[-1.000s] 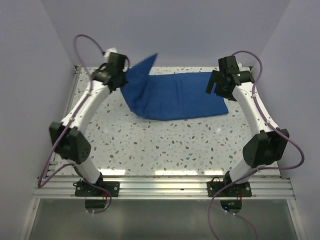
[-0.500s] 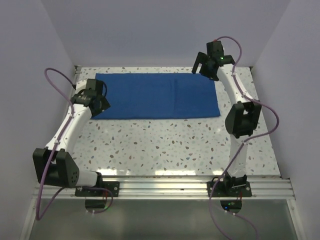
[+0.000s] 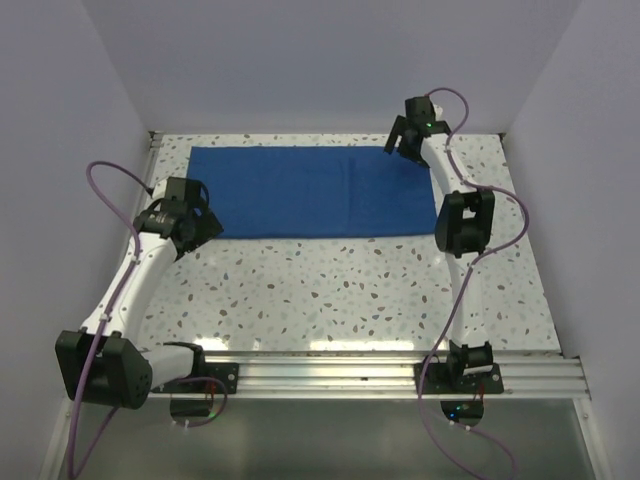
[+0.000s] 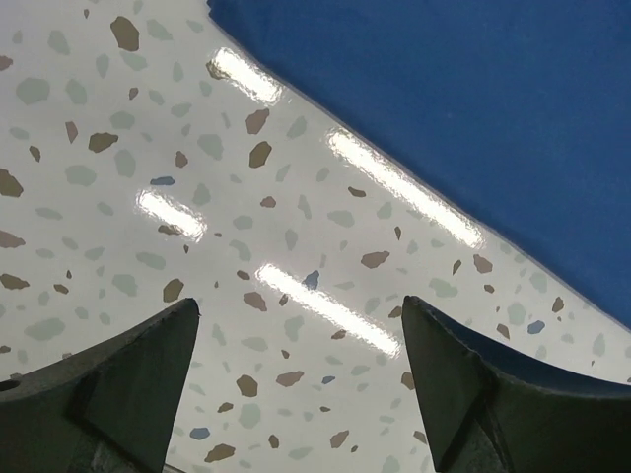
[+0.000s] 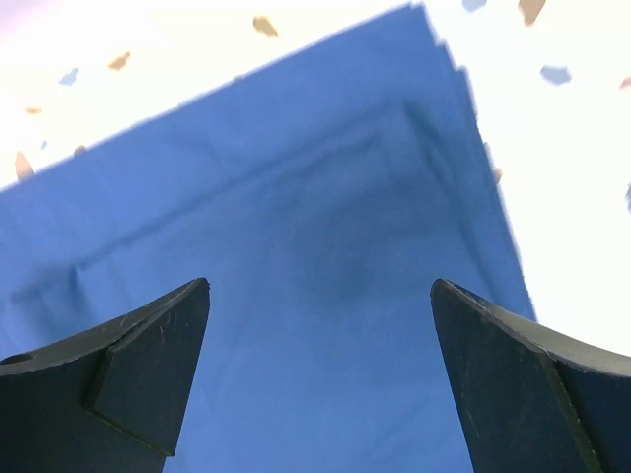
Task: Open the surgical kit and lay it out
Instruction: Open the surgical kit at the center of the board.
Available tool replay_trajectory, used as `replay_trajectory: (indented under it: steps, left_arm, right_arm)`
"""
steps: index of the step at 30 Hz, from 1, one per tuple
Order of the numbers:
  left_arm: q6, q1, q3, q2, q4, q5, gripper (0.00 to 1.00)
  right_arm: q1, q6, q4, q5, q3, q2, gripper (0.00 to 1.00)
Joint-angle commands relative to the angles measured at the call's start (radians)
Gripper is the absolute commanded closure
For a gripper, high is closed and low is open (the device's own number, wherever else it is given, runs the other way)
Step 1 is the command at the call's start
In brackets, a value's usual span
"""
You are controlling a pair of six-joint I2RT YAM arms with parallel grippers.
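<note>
Of the surgical kit, only the royal-blue cloth [image 3: 310,190] shows, spread flat as a wide rectangle across the back of the table. My left gripper [image 3: 198,224] hovers open just off the cloth's near-left corner. In the left wrist view the left gripper [image 4: 299,303] has only speckled tabletop between its fingers, with the cloth [image 4: 473,99] edge beyond them. My right gripper [image 3: 404,141] hangs open over the cloth's far-right corner. In the right wrist view the right gripper [image 5: 320,284] is above the cloth [image 5: 296,217], which shows faint fold creases, and holds nothing.
The speckled white table [image 3: 330,290] is bounded by lilac walls at the back and both sides. An aluminium rail [image 3: 330,372] with both arm bases runs along the near edge. The right arm's elbow [image 3: 464,222] stands above the cloth's right end.
The left gripper let go of the cloth's raised left corner and drew back toward the near left. The cloth now lies flat. The right gripper moved to the far-right corner.
</note>
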Motion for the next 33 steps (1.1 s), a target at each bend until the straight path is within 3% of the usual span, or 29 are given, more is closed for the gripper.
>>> replay_trajectory:
  steps: [1, 11, 20, 23, 33]
  left_arm:
    - [-0.008, 0.002, -0.018, -0.036, -0.018, 0.032, 0.13]
    - [-0.014, 0.002, -0.064, -0.033, -0.018, 0.026, 0.14]
    - [-0.016, 0.0, -0.079, -0.006, -0.001, 0.029, 0.14]
    - [-0.008, 0.002, -0.073, 0.007, 0.003, 0.028, 0.14]
    - [0.012, 0.002, -0.1, -0.011, -0.012, 0.024, 0.15]
  right_arm:
    - [-0.02, 0.005, 0.1, 0.082, 0.095, 0.024, 0.02]
    - [-0.057, 0.009, 0.177, 0.099, 0.159, 0.144, 0.02]
    - [-0.069, 0.023, 0.206, 0.082, 0.182, 0.204, 0.09]
    - [-0.069, 0.026, 0.206, 0.062, 0.166, 0.208, 0.16]
    - [-0.054, 0.002, 0.181, 0.073, 0.15, 0.222, 0.5]
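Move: The kit's far right corner lies about 5 cm ahead of the right hand, 5 cm to its right and 6 cm below. The dark crease line's middle is some 12 cm back and 11 cm left of that hand; the kit's near right corner, about 18 cm back and 11 cm right. From the left hand the far right corner is roughly 34 cm ahead, 46 cm right and 12 cm lower. Right hand reaches some 5 cm forward, right and down, half-closing on the kit's far right corner; left sinks. ##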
